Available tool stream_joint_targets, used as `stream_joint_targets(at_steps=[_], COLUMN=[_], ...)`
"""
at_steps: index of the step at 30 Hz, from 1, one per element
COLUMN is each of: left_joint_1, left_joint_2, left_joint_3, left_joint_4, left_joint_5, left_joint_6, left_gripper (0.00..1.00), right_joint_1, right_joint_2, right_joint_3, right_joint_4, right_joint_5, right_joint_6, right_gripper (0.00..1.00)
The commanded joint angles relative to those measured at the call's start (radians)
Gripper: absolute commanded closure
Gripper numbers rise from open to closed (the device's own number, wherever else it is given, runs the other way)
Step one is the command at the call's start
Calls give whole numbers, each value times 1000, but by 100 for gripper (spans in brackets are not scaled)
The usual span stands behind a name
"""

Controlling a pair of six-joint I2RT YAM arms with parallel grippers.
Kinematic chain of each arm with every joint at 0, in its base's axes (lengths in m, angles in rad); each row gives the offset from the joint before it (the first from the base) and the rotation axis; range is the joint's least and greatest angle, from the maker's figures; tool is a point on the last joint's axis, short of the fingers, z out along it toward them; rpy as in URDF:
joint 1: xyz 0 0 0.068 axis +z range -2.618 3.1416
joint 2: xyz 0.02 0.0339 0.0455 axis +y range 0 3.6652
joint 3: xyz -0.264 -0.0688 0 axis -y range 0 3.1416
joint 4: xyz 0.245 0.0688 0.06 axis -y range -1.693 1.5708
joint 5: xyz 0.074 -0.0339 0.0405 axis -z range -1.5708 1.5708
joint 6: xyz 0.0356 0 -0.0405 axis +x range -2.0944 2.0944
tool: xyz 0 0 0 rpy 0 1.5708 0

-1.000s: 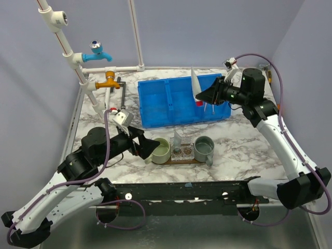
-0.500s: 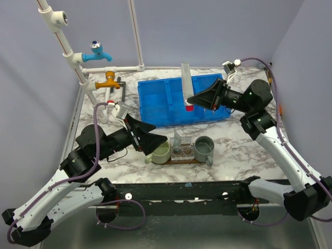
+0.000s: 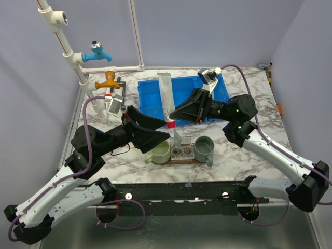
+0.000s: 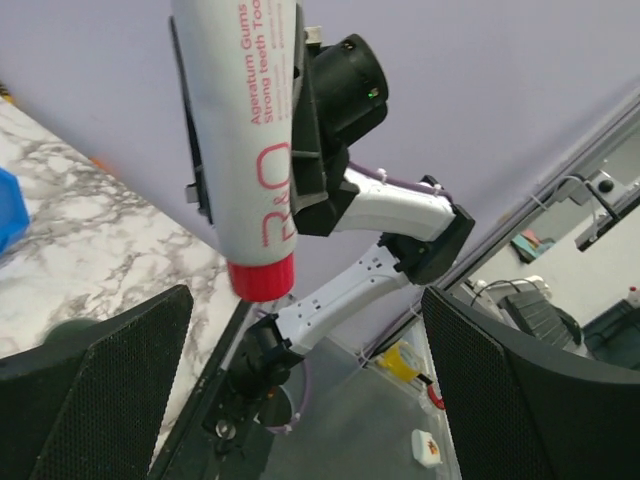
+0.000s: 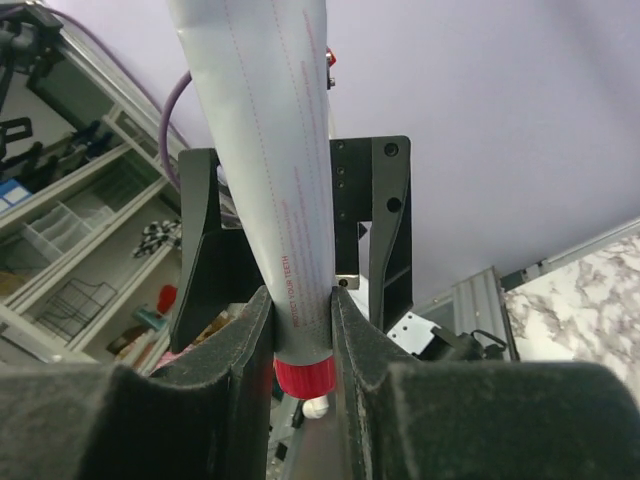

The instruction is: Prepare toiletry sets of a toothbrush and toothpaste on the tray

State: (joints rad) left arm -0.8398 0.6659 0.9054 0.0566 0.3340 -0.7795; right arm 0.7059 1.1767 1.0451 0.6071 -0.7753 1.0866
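Observation:
My right gripper is shut on a whitish-grey toothpaste tube with a red cap. It holds the tube upright, cap down, in the air above the left part of the dark-brown tray. In the right wrist view the pads squeeze the tube just above the cap. My left gripper is open and empty, just below and left of the cap. In the left wrist view the tube hangs above my spread left gripper. No toothbrush is in view.
On the tray stand a light-green cup, a grey-green cup and a small holder with a flat, see-through grey piece between them. The blue three-compartment bin lies behind. White pipes with taps stand at the back left.
My right arm swung left from over the blue bin, carrying the tube to above the tray. My left gripper rose and reached right, towards the tube's cap.

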Motion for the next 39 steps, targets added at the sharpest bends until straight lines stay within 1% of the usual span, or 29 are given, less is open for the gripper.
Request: stream_joint_targets(at_steps=[1, 7, 13, 19, 22, 29, 32, 35, 39], left_joint_1=[1, 1, 4, 7, 8, 10, 9, 10, 10], left_joint_2=[27, 47, 48, 47, 49, 48, 48, 46, 40], left_joint_3=[-26, -32, -42, -44, -42, -46, -49, -51, -52], left_joint_4=[154, 223, 255, 269, 270, 282, 284, 284, 277], left_joint_5=[126, 207, 234, 240, 242, 243, 239, 238, 230], left_joint_6=[-75, -94, -96, -96, -96, -98, -102, -103, -100], left_gripper=[6, 14, 22, 28, 33, 53, 64, 71, 88], right_joint_1=[41, 84, 112, 132, 138, 154, 160, 164, 166], right_joint_2=[44, 92, 134, 146, 146, 138, 135, 128, 121], right_joint_3=[-17, -1, 3, 5, 0, -9, -15, -24, -35], right_joint_4=[216, 282, 352, 365, 367, 364, 362, 362, 356], right_joint_5=[54, 57, 54, 44, 44, 40, 40, 40, 36], right_joint_6=[99, 131, 171, 169, 167, 156, 151, 147, 131], right_gripper=[77, 77, 77, 77, 77, 77, 77, 77, 77])
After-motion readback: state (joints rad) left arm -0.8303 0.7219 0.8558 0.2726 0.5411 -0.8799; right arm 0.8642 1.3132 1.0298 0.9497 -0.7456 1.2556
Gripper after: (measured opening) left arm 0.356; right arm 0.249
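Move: The toothpaste tube in my right fingers leans forward, cap lowest; its middle is roughly 7 cm ahead of my open left hand, 5 cm to its right and 5 cm above. From my right hand that middle is about 3 cm ahead and 3 cm up. Nearly 30 cm below my left hand, the clear box is some 10 cm ahead and 8 cm right, the light green mug 10 cm ahead and 2 cm left. I bring the toothpaste across to my left hand, the right hand drawing back about 4 cm and left some 3 cm while keeping its pinch. My left hand eases back nearly 3 cm and a little right, turning some 10 degrees clockwise, then holds nearly still as its wide-open fingers close around the tube's lower end, just above the red cap, and pinch it. ##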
